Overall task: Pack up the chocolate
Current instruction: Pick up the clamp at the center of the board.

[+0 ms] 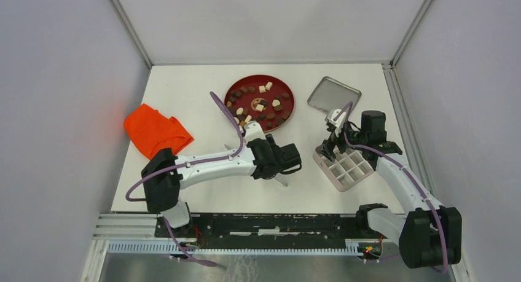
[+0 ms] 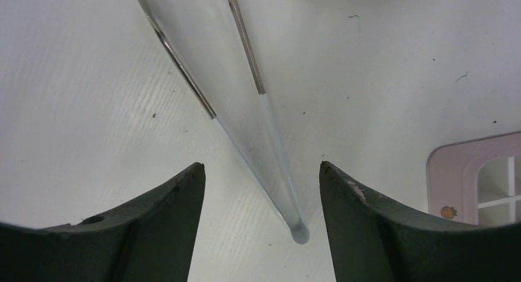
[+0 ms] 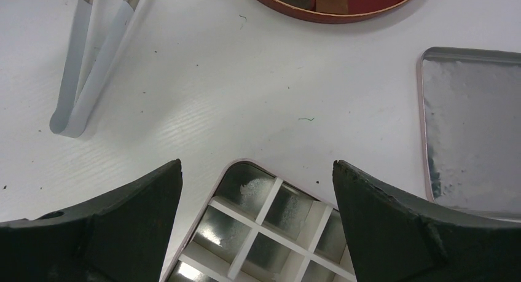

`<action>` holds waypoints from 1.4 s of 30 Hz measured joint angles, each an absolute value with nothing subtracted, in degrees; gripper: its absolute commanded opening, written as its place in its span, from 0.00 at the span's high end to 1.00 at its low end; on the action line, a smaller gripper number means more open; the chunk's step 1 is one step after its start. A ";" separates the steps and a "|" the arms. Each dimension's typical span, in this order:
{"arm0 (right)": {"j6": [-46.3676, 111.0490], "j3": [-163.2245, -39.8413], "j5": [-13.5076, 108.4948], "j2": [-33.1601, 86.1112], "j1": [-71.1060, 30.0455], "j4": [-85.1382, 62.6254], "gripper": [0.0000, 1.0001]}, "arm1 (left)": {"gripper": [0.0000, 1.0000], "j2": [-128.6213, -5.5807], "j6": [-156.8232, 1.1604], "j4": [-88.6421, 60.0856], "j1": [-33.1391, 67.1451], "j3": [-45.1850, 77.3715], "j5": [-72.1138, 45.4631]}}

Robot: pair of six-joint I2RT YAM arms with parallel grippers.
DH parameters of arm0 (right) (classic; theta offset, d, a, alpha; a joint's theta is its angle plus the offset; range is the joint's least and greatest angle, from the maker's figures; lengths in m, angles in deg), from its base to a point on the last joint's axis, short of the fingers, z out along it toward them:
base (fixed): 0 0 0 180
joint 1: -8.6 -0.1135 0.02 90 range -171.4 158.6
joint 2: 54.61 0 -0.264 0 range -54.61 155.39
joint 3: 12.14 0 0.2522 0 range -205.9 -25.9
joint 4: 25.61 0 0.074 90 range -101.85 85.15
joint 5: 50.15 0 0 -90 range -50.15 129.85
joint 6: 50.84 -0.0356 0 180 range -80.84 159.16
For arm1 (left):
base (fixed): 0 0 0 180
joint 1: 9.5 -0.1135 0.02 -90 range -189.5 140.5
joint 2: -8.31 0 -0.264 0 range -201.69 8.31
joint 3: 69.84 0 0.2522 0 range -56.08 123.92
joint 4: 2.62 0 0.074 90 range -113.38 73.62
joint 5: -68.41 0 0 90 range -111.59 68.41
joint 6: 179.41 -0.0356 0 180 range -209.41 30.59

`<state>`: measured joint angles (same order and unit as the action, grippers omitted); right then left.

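Observation:
The chocolate (image 1: 261, 104) lies as many small dark, brown and cream pieces on a red plate (image 1: 287, 119) at the back middle. A few pieces show at the top of the right wrist view (image 3: 332, 4). My left gripper (image 1: 285, 170) is low over the table in front of the plate. In its wrist view the left gripper (image 2: 261, 171) stands open, and metal tweezers (image 2: 273, 141) lie on the table below the fingers, touching neither. My right gripper (image 1: 329, 150) hangs open over the far-left corner of the divided tin box (image 1: 347, 169). Nothing sits between the fingers of the right gripper (image 3: 257, 165).
The tin's lid (image 1: 333, 96) lies flat right of the plate, behind the box. An orange cloth (image 1: 156, 129) is bunched at the left. The box (image 3: 265, 202) has white dividers and bare metal cells. Its pink corner (image 2: 445, 177) shows at the left wrist view's right edge.

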<state>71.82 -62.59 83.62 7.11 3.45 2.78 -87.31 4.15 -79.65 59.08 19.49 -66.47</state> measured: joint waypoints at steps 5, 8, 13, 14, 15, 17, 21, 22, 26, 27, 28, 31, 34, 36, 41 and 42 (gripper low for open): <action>72.74 -62.59 83.05 6.89 3.45 2.98 0.02 | 0.42 -86.63 2.66 -70.73 56.28 14.40 -62.19; 73.13 -62.59 83.05 6.74 3.45 3.35 0.02 | 0.42 -86.15 1.98 -66.27 53.51 9.20 -59.34; 73.42 -62.59 83.14 6.74 3.45 3.66 0.02 | 0.42 -86.30 0.69 -64.17 50.91 7.89 -58.32; 73.48 -62.59 83.14 6.74 3.45 3.68 0.02 | 0.44 -86.50 0.48 -63.56 50.49 7.87 -58.05; 73.53 -62.59 83.14 6.74 3.45 3.68 0.02 | 0.47 -86.70 0.37 -63.01 50.18 7.82 -57.84; 73.53 -62.59 83.14 6.74 3.45 3.68 0.02 | 0.50 -87.13 0.17 -61.79 49.35 7.52 -57.29; 73.53 -62.59 83.14 6.74 3.45 3.68 0.02 | 0.51 -87.64 -0.27 -60.96 48.68 6.90 -56.90; 73.53 -62.59 83.14 6.74 3.45 3.68 0.02 | 0.51 -87.68 -0.31 -60.96 48.65 6.71 -56.66; 73.53 -62.59 83.16 6.85 3.45 3.68 0.02 | 0.51 -87.66 -0.33 -61.02 48.72 5.75 -55.78; 73.53 -62.59 83.14 6.91 3.43 3.68 0.02 | 0.51 -87.66 -0.33 -61.07 48.72 5.51 -55.76; 73.53 -62.59 83.14 7.00 3.45 3.68 0.02 | 0.52 -87.66 -0.33 -61.11 48.72 5.11 -55.74; 73.53 -62.59 83.16 7.15 3.43 3.68 0.02 | 0.54 -87.66 -0.31 -61.22 48.72 3.87 -55.76; 73.53 -62.59 83.18 7.44 3.43 3.70 0.02 | 0.57 -88.23 -0.29 -61.20 48.68 2.34 -55.85; 73.53 -62.59 83.16 7.59 3.38 3.70 0.02 | 0.61 -89.45 -0.29 -61.05 48.59 2.31 -55.89; 73.53 -62.59 83.16 7.83 3.34 3.70 0.02 | 0.70 -91.33 -0.33 -60.98 48.41 2.36 -56.68; 73.53 -62.59 83.16 7.87 3.34 3.72 0.02 | 0.72 -91.35 -0.33 -60.96 48.39 2.36 -56.68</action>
<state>73.53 -62.59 83.16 7.87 3.34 3.72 -91.35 -0.33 -60.96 48.39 2.36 -56.68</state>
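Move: The clamp, the long V-shaped tongs at mid-board, lies about 12 cm below my left hand, its middle some 4 cm ahead and 3 cm to the left. From that hand, the red plate of chocolates is roughly 23 cm ahead and 3 cm left, and the compartment box about 6 cm ahead and 27 cm right, both around 11 cm lower. From my right hand, the clamp's middle is some 25 cm left, 2 cm back and 12 cm below. I lower my left hand about 10 cm onto the clamp, easing forward a little and then back, while working some 5 cm left overall. I tip the fingers about 10 degrees steeper and close them from wide to a narrow gap, straddling the clamp's left metal arm just beyond its white handle; they come up against that arm. ##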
